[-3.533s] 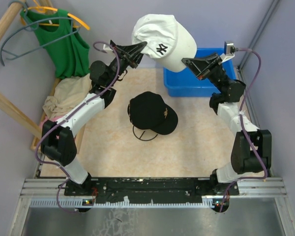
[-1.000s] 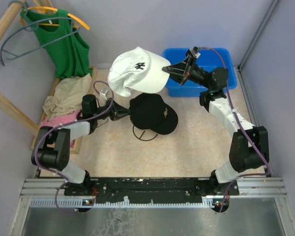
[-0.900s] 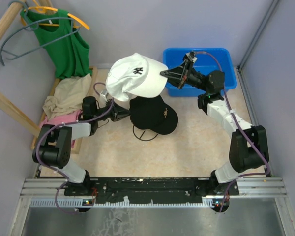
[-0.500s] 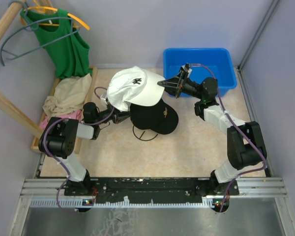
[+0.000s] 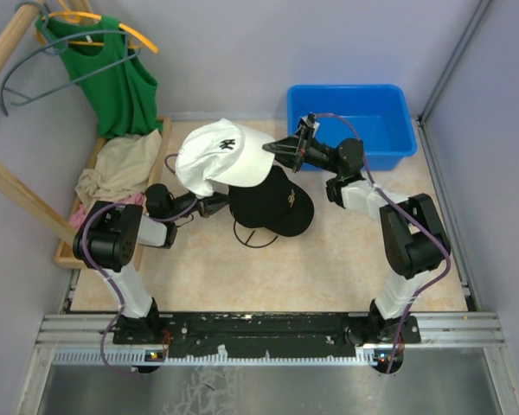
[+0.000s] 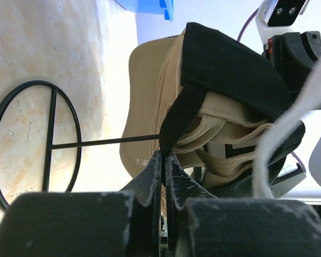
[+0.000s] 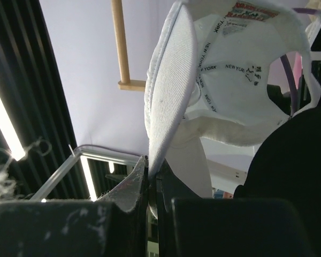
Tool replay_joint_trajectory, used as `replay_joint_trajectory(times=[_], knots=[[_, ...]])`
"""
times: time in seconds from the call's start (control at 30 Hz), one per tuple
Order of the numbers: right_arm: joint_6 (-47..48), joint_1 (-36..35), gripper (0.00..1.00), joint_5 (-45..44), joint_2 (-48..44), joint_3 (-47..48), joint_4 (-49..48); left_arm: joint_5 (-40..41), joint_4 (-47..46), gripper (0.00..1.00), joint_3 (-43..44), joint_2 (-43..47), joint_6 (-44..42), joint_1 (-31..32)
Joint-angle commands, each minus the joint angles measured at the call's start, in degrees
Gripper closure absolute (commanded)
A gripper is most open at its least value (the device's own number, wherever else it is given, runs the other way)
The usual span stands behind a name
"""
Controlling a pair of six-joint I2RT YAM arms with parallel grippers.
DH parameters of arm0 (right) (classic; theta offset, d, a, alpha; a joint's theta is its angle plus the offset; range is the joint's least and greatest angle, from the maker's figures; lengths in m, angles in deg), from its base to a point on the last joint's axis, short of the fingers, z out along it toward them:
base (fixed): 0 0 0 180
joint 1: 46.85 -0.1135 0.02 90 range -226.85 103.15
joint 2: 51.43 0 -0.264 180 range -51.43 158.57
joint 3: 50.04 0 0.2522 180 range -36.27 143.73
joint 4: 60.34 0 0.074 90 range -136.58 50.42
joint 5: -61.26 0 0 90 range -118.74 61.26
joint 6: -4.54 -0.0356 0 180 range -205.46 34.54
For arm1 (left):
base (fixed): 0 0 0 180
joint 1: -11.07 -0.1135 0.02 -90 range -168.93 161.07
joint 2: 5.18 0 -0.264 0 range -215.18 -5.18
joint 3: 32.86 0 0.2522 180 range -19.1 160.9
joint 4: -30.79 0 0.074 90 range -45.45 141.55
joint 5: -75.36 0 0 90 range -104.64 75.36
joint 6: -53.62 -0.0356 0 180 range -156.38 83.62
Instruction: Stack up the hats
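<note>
A white hat [image 5: 218, 154] hangs tilted just above and left of the black hat [image 5: 272, 201]. My right gripper [image 5: 275, 149] is shut on its brim; in the right wrist view the white brim [image 7: 168, 101] runs down into the shut right gripper [image 7: 151, 172]. The black hat tops a pile on a wire frame. My left gripper [image 5: 224, 205] lies low at the pile's left side. Seen from the left wrist, the left gripper [image 6: 165, 160] is shut on the black hat's [image 6: 230, 69] rear edge, and a tan hat [image 6: 144, 96] sits nested under it.
A dark wire-frame stand [image 5: 256, 235] shows under the pile, its ring [image 6: 35, 142] lying on the table. A blue bin [image 5: 389, 130] stands at the back right. A green shirt [image 5: 112, 82] hangs at the back left above a beige cloth [image 5: 121, 164].
My right gripper has brought the white hat down and to the left, close over the black hat. My left gripper has shut on the black hat's rear edge.
</note>
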State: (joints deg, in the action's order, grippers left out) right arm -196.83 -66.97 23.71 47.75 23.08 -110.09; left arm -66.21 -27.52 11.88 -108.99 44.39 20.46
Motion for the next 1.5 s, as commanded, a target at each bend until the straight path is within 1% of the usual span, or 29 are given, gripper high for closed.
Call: replay_joint_trajectory(times=[0.0, 0.17, 0.3, 0.43, 0.83, 1.03, 1.17, 1.3, 1.47], knots=[[-3.51, -0.27, 1.00, -2.48, 0.34, 3.98, -9.93, -0.85, -2.81, 0.97, -0.37, -0.93, 0.21, 0.19], [-1.77, -0.27, 1.00, -1.25, 0.19, 1.06, -8.82, -0.55, -4.02, 0.98, -0.90, -1.11, 1.02, 0.19], [0.13, 0.01, 1.00, 0.24, -1.41, -5.39, -8.07, -0.50, -5.72, 0.99, -1.18, -1.21, 2.15, 0.19], [-0.11, 1.09, 1.00, 0.73, -3.48, -10.18, -9.07, -0.42, -6.09, 1.00, -1.44, -1.59, 2.40, 0.19], [4.59, 9.48, 1.00, 6.62, -13.64, -20.38, -1.78, -0.12, -9.17, 1.00, -2.24, -3.70, 4.12, 0.19], [5.44, 10.57, 1.00, 8.23, -15.21, -25.17, -1.67, 0.13, -11.35, 1.00, -2.66, -4.95, 5.47, 0.19], [6.33, 13.07, 1.00, 9.58, -16.61, -27.93, -1.27, 0.23, -12.93, 1.00, -3.32, -5.88, 6.23, 0.19], [8.62, 16.33, 1.00, 11.55, -18.50, -30.71, 1.33, 0.32, -15.06, 1.00, -3.78, -7.41, 7.31, 0.19], [11.52, 17.42, 1.00, 12.60, -19.92, -33.17, 4.07, 0.56, -17.66, 1.00, -4.40, -9.32, 8.85, 0.19]])
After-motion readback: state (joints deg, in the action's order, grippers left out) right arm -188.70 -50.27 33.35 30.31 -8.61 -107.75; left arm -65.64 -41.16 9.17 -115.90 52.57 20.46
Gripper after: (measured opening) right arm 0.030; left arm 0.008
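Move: The right hand holds the white hat by its brim, the crown hanging some 12 cm to its left. The black hat it is meant for is about 15 cm below the right hand, roughly 3 cm back and 1 cm to its left. The blue box stands about 24 cm farther out and 20 cm to the right. From the left hand, the black hat's middle is about 10 cm right, straight across and 4 cm above; the wire stand's ring is 9 cm right, 1 cm ahead and 13 cm below. Down and to the right, each by about 10 cm, and some 6 cm back, the right hand draws the white hat by its brim over the black hat: after a brief lift it drops steeply, then swings right as it sinks on, turning a little clockwise with its fingertips dipping. The left hand keeps its pinch on the black hat's rear strap, easing down about a centimetre. ##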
